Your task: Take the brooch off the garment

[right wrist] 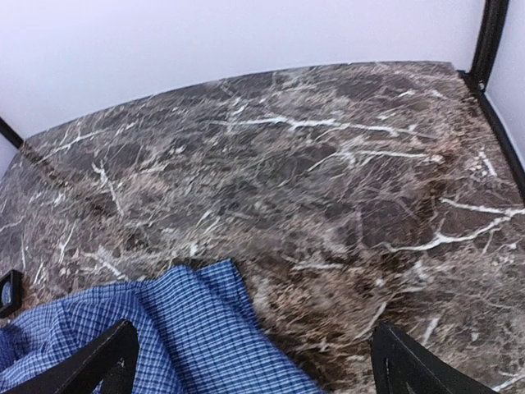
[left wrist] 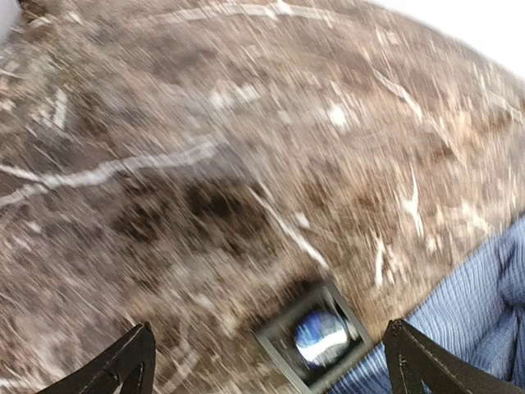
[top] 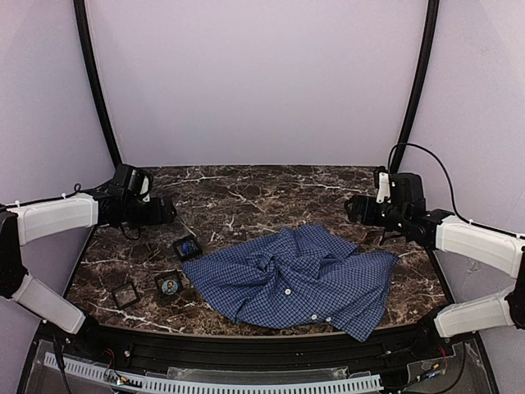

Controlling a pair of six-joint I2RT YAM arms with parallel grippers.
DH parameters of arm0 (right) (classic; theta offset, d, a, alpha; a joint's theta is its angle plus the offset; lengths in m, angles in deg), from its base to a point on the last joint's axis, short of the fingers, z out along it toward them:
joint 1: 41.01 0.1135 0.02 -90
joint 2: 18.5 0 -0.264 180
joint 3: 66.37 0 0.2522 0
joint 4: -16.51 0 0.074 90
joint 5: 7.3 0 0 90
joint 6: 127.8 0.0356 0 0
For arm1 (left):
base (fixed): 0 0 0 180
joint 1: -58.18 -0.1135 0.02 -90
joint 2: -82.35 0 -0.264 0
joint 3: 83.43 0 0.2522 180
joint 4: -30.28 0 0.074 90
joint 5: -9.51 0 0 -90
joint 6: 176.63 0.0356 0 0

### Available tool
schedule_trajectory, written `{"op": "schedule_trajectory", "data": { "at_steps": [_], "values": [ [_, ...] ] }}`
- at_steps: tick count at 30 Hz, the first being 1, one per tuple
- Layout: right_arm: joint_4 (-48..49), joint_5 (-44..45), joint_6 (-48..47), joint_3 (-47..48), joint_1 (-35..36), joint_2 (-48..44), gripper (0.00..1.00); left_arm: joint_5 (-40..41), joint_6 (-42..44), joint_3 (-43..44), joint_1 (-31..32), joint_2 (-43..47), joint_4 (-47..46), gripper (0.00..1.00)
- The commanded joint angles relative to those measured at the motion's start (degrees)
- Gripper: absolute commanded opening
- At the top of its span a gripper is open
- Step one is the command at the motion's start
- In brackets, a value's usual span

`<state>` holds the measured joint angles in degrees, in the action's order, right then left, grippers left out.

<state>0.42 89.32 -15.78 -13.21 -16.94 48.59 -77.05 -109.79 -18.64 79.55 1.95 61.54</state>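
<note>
The blue-and-white check shirt lies crumpled on the marble table, white buttons showing. A small square dark-framed brooch with a blue centre lies at the shirt's left edge; I cannot tell whether it is pinned to the cloth. It shows blurred in the left wrist view, beside the shirt's edge. My left gripper is open and empty, above the table behind the brooch; it also shows in the left wrist view. My right gripper is open and empty behind the shirt's right part, over a shirt corner.
Two more small square framed pieces lie on the table left of the shirt: one with a round picture and a dark one. Black frame posts stand at the back corners. The table's front edge has a black rail.
</note>
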Motion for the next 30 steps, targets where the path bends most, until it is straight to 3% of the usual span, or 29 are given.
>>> {"op": "schedule_trajectory", "data": {
  "at_steps": [1,7,11,17,30],
  "values": [
    [8.7,-1.56,-3.57,-3.33,-7.03,-3.8,0.99,1.89,2.57,-3.15,-8.11,3.53,-11.59,0.99],
    [22.39,-3.6,-4.81,-12.39,-17.14,-7.95,0.99,9.02,9.23,-9.73,-14.69,10.28,-22.35,0.99],
    [33.61,-0.9,-8.46,-19.81,-18.24,-10.0,0.99,16.91,14.05,-17.0,-15.52,14.37,-34.63,0.99],
    [45.76,1.86,-13.28,-28.86,-18.27,-12.0,0.99,20.2,17.53,-30.38,-15.54,17.26,-53.12,0.99],
    [47.65,3.76,-14.47,-32.08,-18.23,-14.19,0.99,19.77,20.78,-33.91,-15.52,16.05,-56.68,0.99]
  ]
}}
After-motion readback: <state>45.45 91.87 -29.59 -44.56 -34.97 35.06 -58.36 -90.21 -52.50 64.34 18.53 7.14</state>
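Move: The brooch, already laid in a black frame, is about 16 cm back and 3 cm right of the left hand, some 9 cm below it. At that height too are the blue-filled frame, 5 cm back and 6 cm right, and the empty frame, 19 cm back and 7 cm left. From the right hand the brooch is roughly 48 cm left, 15 cm back and 13 cm below; the garment's middle is 18 cm left and 15 cm back. Both empty open hands swing outward and tip up, left about 16 cm left, right about 13 cm right. ##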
